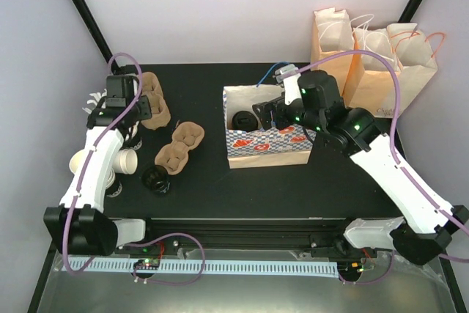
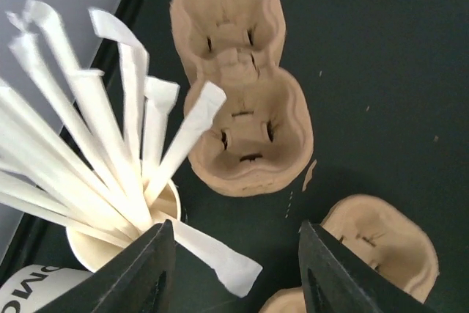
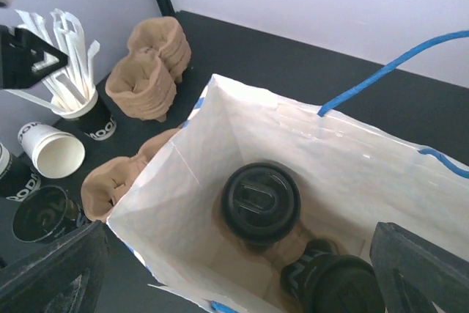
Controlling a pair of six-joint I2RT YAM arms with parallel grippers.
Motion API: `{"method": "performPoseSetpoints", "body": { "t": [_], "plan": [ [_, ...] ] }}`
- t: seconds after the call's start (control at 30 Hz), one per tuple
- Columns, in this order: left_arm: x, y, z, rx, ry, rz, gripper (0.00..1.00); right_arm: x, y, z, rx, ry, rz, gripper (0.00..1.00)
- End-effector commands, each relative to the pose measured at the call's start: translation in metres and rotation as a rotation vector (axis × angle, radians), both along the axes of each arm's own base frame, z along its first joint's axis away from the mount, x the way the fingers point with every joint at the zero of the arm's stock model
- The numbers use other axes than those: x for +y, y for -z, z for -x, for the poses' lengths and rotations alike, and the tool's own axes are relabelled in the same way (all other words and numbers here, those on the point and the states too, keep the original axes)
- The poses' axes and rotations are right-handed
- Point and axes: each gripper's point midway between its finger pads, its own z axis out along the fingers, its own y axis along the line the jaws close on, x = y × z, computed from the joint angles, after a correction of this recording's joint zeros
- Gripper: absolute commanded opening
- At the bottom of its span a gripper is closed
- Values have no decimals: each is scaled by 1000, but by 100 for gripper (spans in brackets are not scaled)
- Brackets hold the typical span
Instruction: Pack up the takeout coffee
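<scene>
A black takeout coffee with a round black lid stands inside the open white paper bag. A second lidded black cup stands beside it in the bag's near corner. My right gripper hovers open over the bag's mouth with nothing between its fingers. My left gripper is at the table's far left, over a cup of paper-wrapped straws. Its jaws stand apart. One wrapped straw pokes between them beside the left finger, clear of the right finger.
Brown pulp cup carriers lie between the straws and the bag. An open black cup and cream cups sit near the left arm. Several tan paper bags stand at the back right.
</scene>
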Motion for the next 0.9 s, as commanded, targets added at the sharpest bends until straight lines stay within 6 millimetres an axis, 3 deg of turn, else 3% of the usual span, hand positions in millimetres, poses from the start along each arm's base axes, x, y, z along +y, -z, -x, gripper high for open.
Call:
{"method": "performPoseSetpoints", "body": {
  "t": [0.0,0.07,0.23,0.37,0.43,0.87],
  "plan": [
    [-2,19,-3,92,48,-16,42,2,-9,6,-45,-35,-35,100],
    [-1,29,-5,146,49,-19,37,2,-8,6,-42,-35,-34,100],
    [4,41,-8,209,31,-42,35,3,-5,6,-33,-36,-35,100],
    [6,42,-10,218,25,-54,16,4,-5,6,-30,-38,-39,100],
    [8,34,-9,202,16,-58,10,4,-4,6,-28,-40,-38,100],
    [18,-50,24,-43,-37,-114,4,12,5,3,0,-60,-30,100]
  ]
}}
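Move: The wrapped straw I want leans out of the straw cup, its free end roughly 5 cm below my left fingertips and about 1 cm ahead. The cup stands some 7 cm to my left and 1 cm ahead. The stacked trays are about 13 cm straight ahead, the lying cup 7 cm back and 7 cm left, the single tray 10 cm right and 3 cm back. From my right hand, the straw end is about 33 cm left, 7 cm ahead and 16 cm lower. With my left fingers already half closed, I sink about 6 cm onto the leaning straw's end beside the straw cup, tipping the fingers some 15 degrees steeper. At the bottom I shut them to pinch the straw, then lift about 6 cm and ease back a couple of centimetres, tilting the fingers most of the way up again and keeping them closed. ##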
